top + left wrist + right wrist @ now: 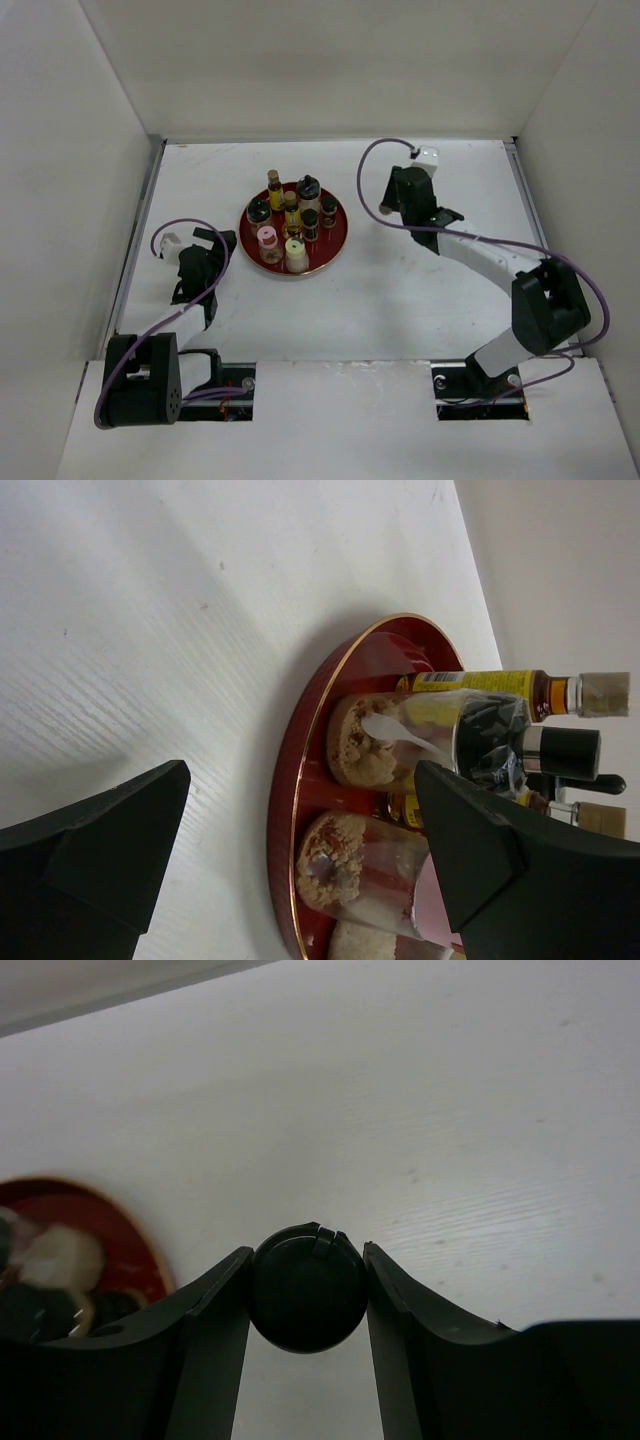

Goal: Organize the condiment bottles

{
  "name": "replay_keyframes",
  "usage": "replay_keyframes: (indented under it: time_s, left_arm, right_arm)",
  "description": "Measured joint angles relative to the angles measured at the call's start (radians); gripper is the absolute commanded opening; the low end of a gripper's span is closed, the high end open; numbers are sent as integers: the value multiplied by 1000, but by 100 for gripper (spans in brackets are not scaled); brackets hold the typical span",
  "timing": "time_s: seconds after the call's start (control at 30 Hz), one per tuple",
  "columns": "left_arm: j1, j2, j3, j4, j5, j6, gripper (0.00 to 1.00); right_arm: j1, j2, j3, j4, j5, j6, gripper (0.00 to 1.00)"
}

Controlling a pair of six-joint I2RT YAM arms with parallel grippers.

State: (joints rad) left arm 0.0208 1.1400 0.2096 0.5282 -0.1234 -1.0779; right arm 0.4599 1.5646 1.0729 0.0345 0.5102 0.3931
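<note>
Several small condiment bottles [291, 212] stand on the round red tray [336, 243]: caps black, brown, pink [267, 238] and pale yellow [295, 247]. My left gripper [216, 246] is open and empty just left of the tray. In the left wrist view its jaws [300, 780] stand wide apart, facing the tray rim [285, 800], a pink-capped jar [355, 865] and a black-capped jar [400, 742]. My right gripper [400, 207] is right of the tray. In the right wrist view it [306, 1260] is shut on a black-capped bottle [306, 1290], whose body is hidden.
White walls close the table on the left, back and right. The tray's edge [110, 1222] shows at the left of the right wrist view. Purple cables loop off both arms.
</note>
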Motion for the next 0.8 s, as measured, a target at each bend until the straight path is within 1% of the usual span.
replay_keyframes:
  time_s: [0.17,0.27,0.37,0.53,0.7,0.8]
  left_arm:
    - [0,-13,0,0,0,0,100]
    - [0,-15,0,0,0,0,100]
    - [0,-15,0,0,0,0,100]
    - [3,-16,0,-1,1,0,100]
    - [3,-18,0,-1,1,0,100]
    - [3,-18,0,-1,1,0,100]
  right_arm:
    - [189,-50,-72,45,-33,8,34]
    - [289,-47,-75,48,-50,7,35]
    - [363,-35,-66,63,-59,5,35]
    - [406,58,-27,100,-58,2,34]
    - [418,143,-21,107,-48,-13,34]
    - [419,164,-21,113,-31,-30,35]
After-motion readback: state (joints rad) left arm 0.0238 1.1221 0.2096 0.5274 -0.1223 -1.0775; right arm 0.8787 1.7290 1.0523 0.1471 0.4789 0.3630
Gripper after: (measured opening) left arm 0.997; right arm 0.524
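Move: The right hand holds the last black-capped bottle. Its goal, the free spot at the plate's right edge, lies about 18 cm left, 9 cm back and 13 cm below. Two black-capped bottles stand there, one 18 cm left and 2 cm back of the hand, the other 23 cm left and 6 cm back; the yellow-capped bottle is some 27 cm left and 13 cm back. From the left hand that spot is roughly 29 cm right, about level fore and aft. Sweeping left about 18 cm and back some 9 cm at nearly constant height, the right arm brings the pinched black-capped bottle over the plate's right edge, the hand turning counter-clockwise by about 25 degrees. It then sinks about 6 cm into the gap just nearer than the rightmost black-capped bottle. The fingers keep their grip on the cap. ##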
